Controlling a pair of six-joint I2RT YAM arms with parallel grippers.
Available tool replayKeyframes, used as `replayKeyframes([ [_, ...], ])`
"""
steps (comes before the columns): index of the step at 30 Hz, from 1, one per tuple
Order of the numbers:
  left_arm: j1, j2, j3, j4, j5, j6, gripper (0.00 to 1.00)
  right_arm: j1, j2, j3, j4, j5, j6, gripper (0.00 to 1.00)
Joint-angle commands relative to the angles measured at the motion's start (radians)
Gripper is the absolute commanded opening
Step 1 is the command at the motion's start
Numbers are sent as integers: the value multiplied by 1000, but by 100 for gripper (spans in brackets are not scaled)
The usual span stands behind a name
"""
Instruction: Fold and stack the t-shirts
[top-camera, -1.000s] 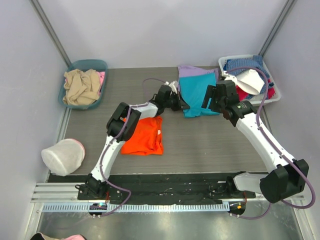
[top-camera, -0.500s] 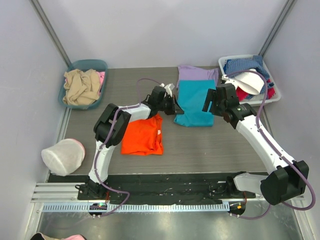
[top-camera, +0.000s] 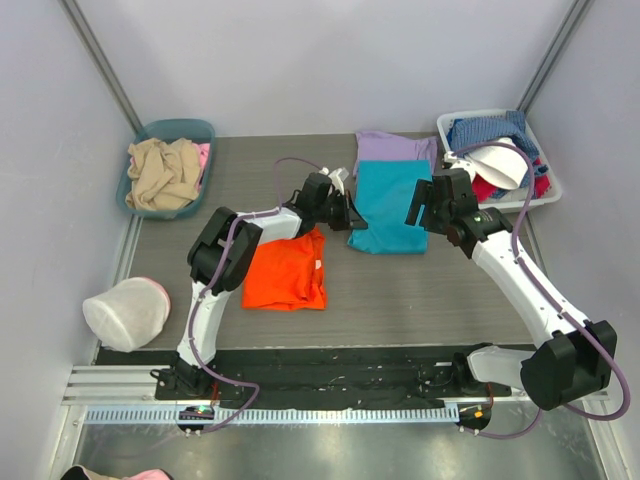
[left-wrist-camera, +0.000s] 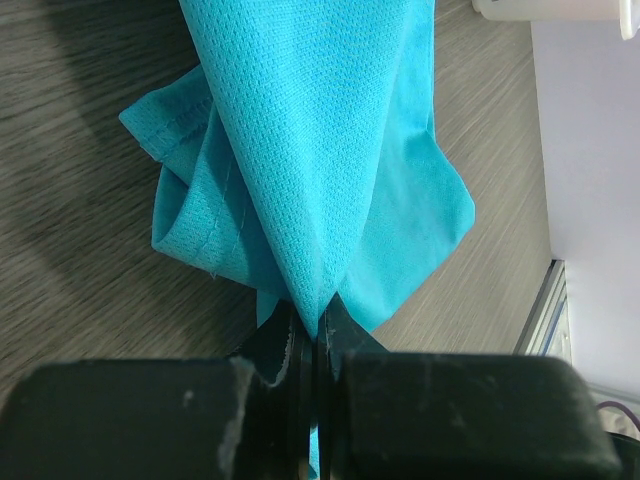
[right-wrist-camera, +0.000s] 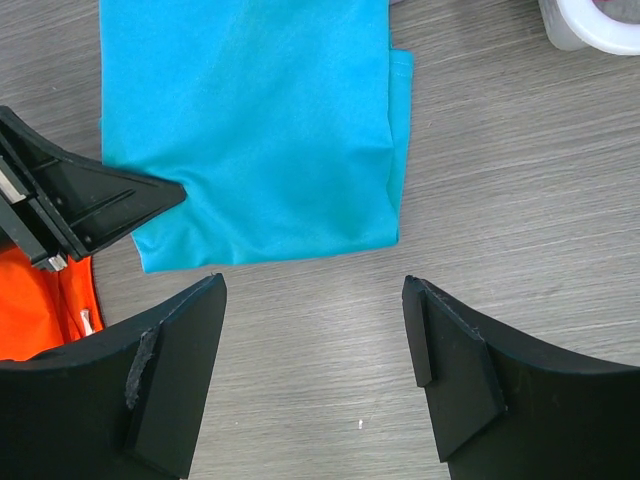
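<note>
The teal t-shirt lies as a flat rectangle at the back middle of the table, overlapping the near edge of the lavender t-shirt. My left gripper is shut on the teal shirt's near left corner, and the cloth rises in a pinched fold from its fingertips. My right gripper stands open just off the teal shirt's near right edge, with only bare table between its fingers. The orange t-shirt lies flat to the front left, under the left arm.
A teal bin holding beige cloth stands at the back left. A white basket of mixed clothes stands at the back right, its corner showing in the right wrist view. A white mesh bag sits at the left front.
A second ago the teal shirt was skewed and rumpled under the right gripper. It now lies flat and square; the left gripper pulled its corner leftward, and the right gripper stayed nearly still.
</note>
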Motion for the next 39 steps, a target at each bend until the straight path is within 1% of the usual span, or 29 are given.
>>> replayKeyframes([
  [1,6,10,1,18,24,13,0,-5,-21,-1,20,25,1,79],
  [6,6,14,5,20,26,13,0,-9,3,-7,17,64,17,80],
  [9,5,14,1,20,29,12,0,-25,51,-37,72,79,47,82],
  [11,6,14,-2,20,29,13,0,-51,77,-64,118,61,69,82],
  [12,6,14,-4,20,29,13,0,-64,112,-90,174,48,78,81],
  [14,6,16,-6,20,29,13,0,-116,155,-115,242,-19,96,81],
  [16,6,16,-4,21,30,12,0,-152,225,-139,326,-50,112,81],
  [17,8,16,-2,21,32,12,0,-179,247,-145,356,-68,112,82],
  [21,9,23,4,24,38,7,0,-221,318,-168,483,-99,96,81],
  [28,14,30,8,40,49,-8,0,-290,419,-149,586,-180,70,81],
  [30,14,31,7,44,52,-11,0,-293,440,-153,603,-197,76,82],
  [31,14,31,7,46,52,-13,0,-323,448,-152,633,-209,79,81],
  [39,18,30,5,52,58,-23,0,-342,546,-147,689,-248,93,80],
])
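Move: The teal t-shirt's right edge, at mid-length, lies about 11 cm ahead of the right hand, 4 cm to its right and 18 cm below. The white basket's middle is some 28 cm ahead and 27 cm right, and the lavender t-shirt roughly 31 cm ahead and 6 cm left. The left hand already grips the teal shirt's near left side; that right edge is about 23 cm to its right, 5 cm ahead and 5 cm lower. Downward first and foremost, some 16 cm, the right hand swoops forward and to its right to the teal shirt's right edge, into the gap before the white basket. It turns about 15 degrees clockwise with its left side tipping up, fingers staying wide open. The left hand keeps its pinch and sinks a centimetre or two. ##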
